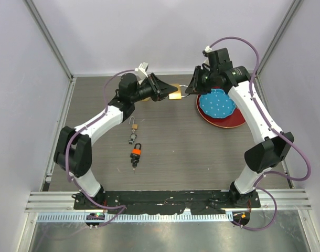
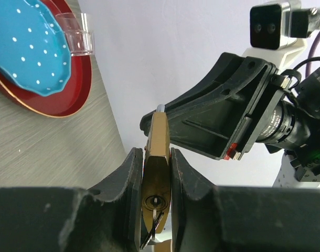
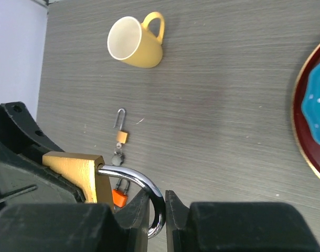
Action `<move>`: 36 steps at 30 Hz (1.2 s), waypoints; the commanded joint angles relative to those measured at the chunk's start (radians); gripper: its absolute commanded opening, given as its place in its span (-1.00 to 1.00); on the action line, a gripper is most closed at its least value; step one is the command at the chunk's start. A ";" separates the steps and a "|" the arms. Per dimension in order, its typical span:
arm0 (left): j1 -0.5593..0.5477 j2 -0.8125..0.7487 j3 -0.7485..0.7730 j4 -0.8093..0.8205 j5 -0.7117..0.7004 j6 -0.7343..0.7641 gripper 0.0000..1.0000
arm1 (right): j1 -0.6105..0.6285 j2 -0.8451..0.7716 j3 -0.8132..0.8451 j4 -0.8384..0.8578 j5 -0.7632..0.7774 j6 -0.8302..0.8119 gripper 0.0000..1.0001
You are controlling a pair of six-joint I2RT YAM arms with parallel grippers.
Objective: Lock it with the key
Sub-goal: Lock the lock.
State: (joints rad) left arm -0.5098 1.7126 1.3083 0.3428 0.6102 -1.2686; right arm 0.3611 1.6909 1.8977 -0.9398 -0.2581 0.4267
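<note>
A large brass padlock [image 1: 175, 95] hangs above the table between the two arms. My left gripper [image 1: 167, 91] is shut on its body [image 2: 157, 170] from both flat sides. A key [image 2: 156, 211] sits in the keyhole on the bottom face, with a thin ring hanging from it. My right gripper [image 1: 191, 86] is shut on the padlock's chrome shackle [image 3: 147, 188]. In the right wrist view the near leg of the shackle enters the brass body [image 3: 72, 169], and its bend runs down between the fingers [image 3: 138, 206]. Whether the far leg is seated is hidden.
On the table lie a small brass padlock [image 1: 134, 126] with its shackle open and an orange padlock [image 1: 136, 153]. A yellow mug [image 3: 136, 39] stands upright. A red plate [image 1: 223, 119] holding a blue dotted dish [image 1: 216, 103] sits at the right.
</note>
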 commanded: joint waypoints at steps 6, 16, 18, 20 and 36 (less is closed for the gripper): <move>0.056 -0.048 -0.158 -0.071 0.005 -0.067 -1.00 | 0.075 -0.125 -0.110 0.472 -0.431 0.159 -0.43; 0.145 -0.149 -0.261 0.123 -0.139 -0.207 -1.00 | -0.001 -0.217 -0.288 0.576 -0.310 0.280 0.41; 0.145 -0.168 -0.277 0.169 -0.167 -0.222 -1.00 | -0.025 -0.240 -0.375 0.657 -0.316 0.351 0.46; 0.145 -0.192 -0.282 0.200 -0.185 -0.229 -1.00 | -0.037 -0.272 -0.437 0.789 -0.322 0.472 0.50; 0.143 -0.284 -0.270 0.341 -0.314 -0.253 -1.00 | -0.045 -0.186 -0.646 1.150 -0.359 0.860 0.48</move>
State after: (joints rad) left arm -0.3653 1.4960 0.9787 0.4969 0.3233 -1.4914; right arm 0.3126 1.4826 1.2804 0.0483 -0.5900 1.1709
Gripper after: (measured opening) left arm 0.240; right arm 0.748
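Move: Between the two hands the padlock is already held at their height: its middle is about 3 cm to the right of the left hand and 1 cm ahead, and some 5 cm to the left of the right hand, level with it fore and aft. Counted from the right hand, the yellow mug stands roughly 22 cm ahead and 22 cm left, the small padlock about 5 cm ahead and 26 cm left, and the red plate about 18 cm ahead and 17 cm right, all some 25 to 30 cm lower. Letting go of the shackle, the right hand drifts left with the padlock while its fingers spread wide, then lifts clear about 9 cm, rolling some 45 degrees left side up, and sinks a little. The left hand keeps its pinch on the lock body and carries it about 10 cm left and slightly forward, dipping and rising again as it swings counter-clockwise. ##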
